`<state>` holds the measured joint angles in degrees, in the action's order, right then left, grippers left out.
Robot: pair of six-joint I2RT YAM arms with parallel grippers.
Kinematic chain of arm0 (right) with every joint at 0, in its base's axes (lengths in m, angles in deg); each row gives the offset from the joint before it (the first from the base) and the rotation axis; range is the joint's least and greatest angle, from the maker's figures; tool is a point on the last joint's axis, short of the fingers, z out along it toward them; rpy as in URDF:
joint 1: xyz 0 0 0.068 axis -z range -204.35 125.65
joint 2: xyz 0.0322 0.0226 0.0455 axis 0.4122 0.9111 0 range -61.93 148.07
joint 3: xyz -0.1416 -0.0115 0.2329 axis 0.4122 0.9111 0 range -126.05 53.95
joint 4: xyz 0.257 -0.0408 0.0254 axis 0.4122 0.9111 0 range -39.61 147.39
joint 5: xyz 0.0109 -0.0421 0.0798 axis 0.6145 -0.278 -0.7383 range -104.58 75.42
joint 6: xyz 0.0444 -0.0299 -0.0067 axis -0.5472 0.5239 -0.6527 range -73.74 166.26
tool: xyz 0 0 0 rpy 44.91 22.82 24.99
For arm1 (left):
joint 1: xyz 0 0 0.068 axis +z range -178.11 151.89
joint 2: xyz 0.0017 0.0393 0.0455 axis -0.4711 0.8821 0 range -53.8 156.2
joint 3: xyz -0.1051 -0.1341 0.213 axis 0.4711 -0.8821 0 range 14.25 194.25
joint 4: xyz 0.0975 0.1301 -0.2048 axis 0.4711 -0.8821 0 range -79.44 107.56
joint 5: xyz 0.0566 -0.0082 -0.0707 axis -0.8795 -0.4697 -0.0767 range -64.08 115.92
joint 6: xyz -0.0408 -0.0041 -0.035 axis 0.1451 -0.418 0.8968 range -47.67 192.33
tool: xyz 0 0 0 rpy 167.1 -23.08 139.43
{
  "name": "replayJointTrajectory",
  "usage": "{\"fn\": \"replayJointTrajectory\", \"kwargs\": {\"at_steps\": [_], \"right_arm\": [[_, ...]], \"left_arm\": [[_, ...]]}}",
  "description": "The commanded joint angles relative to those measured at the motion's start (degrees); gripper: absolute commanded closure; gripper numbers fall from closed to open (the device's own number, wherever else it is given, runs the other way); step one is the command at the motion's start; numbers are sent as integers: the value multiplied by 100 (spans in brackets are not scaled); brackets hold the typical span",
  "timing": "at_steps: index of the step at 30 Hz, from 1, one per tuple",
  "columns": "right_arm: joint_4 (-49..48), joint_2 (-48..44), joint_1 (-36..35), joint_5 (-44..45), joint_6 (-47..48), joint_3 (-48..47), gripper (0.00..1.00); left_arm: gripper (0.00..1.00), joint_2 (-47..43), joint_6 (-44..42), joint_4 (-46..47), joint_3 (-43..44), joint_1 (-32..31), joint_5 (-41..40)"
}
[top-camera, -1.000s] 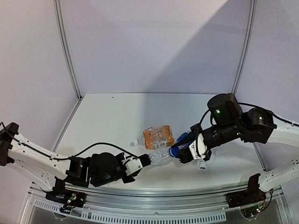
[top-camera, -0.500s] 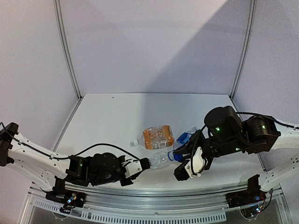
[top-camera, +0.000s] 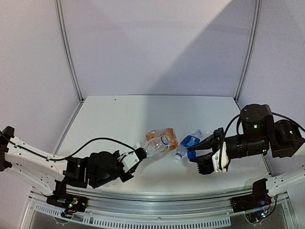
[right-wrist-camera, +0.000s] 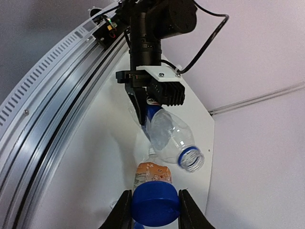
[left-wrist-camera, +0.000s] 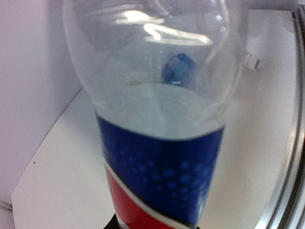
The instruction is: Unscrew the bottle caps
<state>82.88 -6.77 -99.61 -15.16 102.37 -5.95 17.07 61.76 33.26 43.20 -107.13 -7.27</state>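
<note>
My left gripper (top-camera: 141, 153) is shut on the base end of the clear Pepsi bottle (top-camera: 155, 146), which hangs above the table with its neck open and uncapped (right-wrist-camera: 190, 160). In the left wrist view the Pepsi bottle (left-wrist-camera: 162, 143) fills the frame and hides the fingers. My right gripper (top-camera: 193, 155) is shut on a blue bottle cap (right-wrist-camera: 155, 202), held apart, to the right of the Pepsi bottle. The squat orange-labelled bottle (top-camera: 163, 135) lies on the table just behind the Pepsi bottle. A blue-labelled clear bottle (top-camera: 190, 140) lies beside the right gripper.
The white table (top-camera: 114, 119) is walled at the back and both sides. A slotted metal rail (top-camera: 152, 202) runs along the near edge by the arm bases. The left arm's cable (top-camera: 95, 142) loops over the table.
The right gripper has pulled away to the right with the blue cap, off the Pepsi bottle's neck. The left gripper has swung the bottle up and back toward the orange bottle.
</note>
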Motion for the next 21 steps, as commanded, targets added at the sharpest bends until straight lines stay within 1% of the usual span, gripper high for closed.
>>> {"fn": "replayJointTrajectory", "kwargs": {"at_steps": [1, 3, 4, 5, 7, 9, 10, 11, 13, 14, 16, 19, 21], "right_arm": [[-679, -119, -22, 538, -1713, 613, 92], [-1010, -86, -15, 1192, -2569, 774, 87], [-970, 90, -15, 1484, -3273, 728, 87], [-807, 250, 3, 1655, -3674, 628, 89], [-417, 751, 26, 1919, -4176, 323, 95], [63, 1606, 110, 2097, -4633, -72, 100], [358, 1934, 183, 2060, -4820, -321, 100], [632, 2493, 327, 1947, -5128, -562, 100], [1092, 3261, 521, 1549, -5459, -1033, 100], [1176, 3742, 582, 1390, -5563, -1180, 100], [1220, 4307, 658, 1186, -5578, -1435, 100], [1181, 4968, 729, 762, -5585, -1815, 100], [1145, 5288, 758, 545, -5752, -2064, 100]], "left_arm": [[100, -437, 165, 423, -265, 202, -1192], [100, -719, 185, 622, -387, 224, -1350], [100, -855, 186, 713, -450, 224, -1445], [100, -1011, 182, 779, -523, 235, -1519], [100, -1324, 163, 924, -674, 255, -1642], [100, -1636, 154, 1043, -796, 259, -1765], [100, -1832, 156, 1084, -854, 264, -1796], [100, -1972, 150, 1133, -917, 269, -1824], [100, -2181, 135, 1191, -1003, 271, -1863], [100, -2250, 129, 1208, -1034, 273, -1918], [100, -2350, 130, 1211, -1049, 282, -2076], [100, -2479, 134, 1226, -1080, 282, -2290], [100, -2560, 147, 1231, -1105, 280, -2378]]}}
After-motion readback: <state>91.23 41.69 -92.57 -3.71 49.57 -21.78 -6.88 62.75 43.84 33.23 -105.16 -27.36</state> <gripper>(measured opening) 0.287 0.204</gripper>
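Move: Right hand, blue cap already pinched: it is bound for clear table about 11 cm ahead, 7 cm left and 28 cm below. From this hand, the blue-label bottle lies some 19 cm ahead and 4 cm right, the orange-label bottle about 23 cm ahead and 8 cm left, both on the table. Left hand, gripping the open Pepsi bottle: free table lies roughly 8 cm ahead, 16 cm left, 15 cm down; the orange-label bottle is 15 cm ahead, 10 cm right. Still pinching the blue cap, the right hand plunges about 20 cm, swinging some 10 cm forward and a little left, and its fingers turn from pointing leftward to steeply down over the clear table. The left hand keeps its grip on the Pepsi bottle, carries it left and up, away from the orange-label bottle, and swings it upright while turning counter-clockwise. ##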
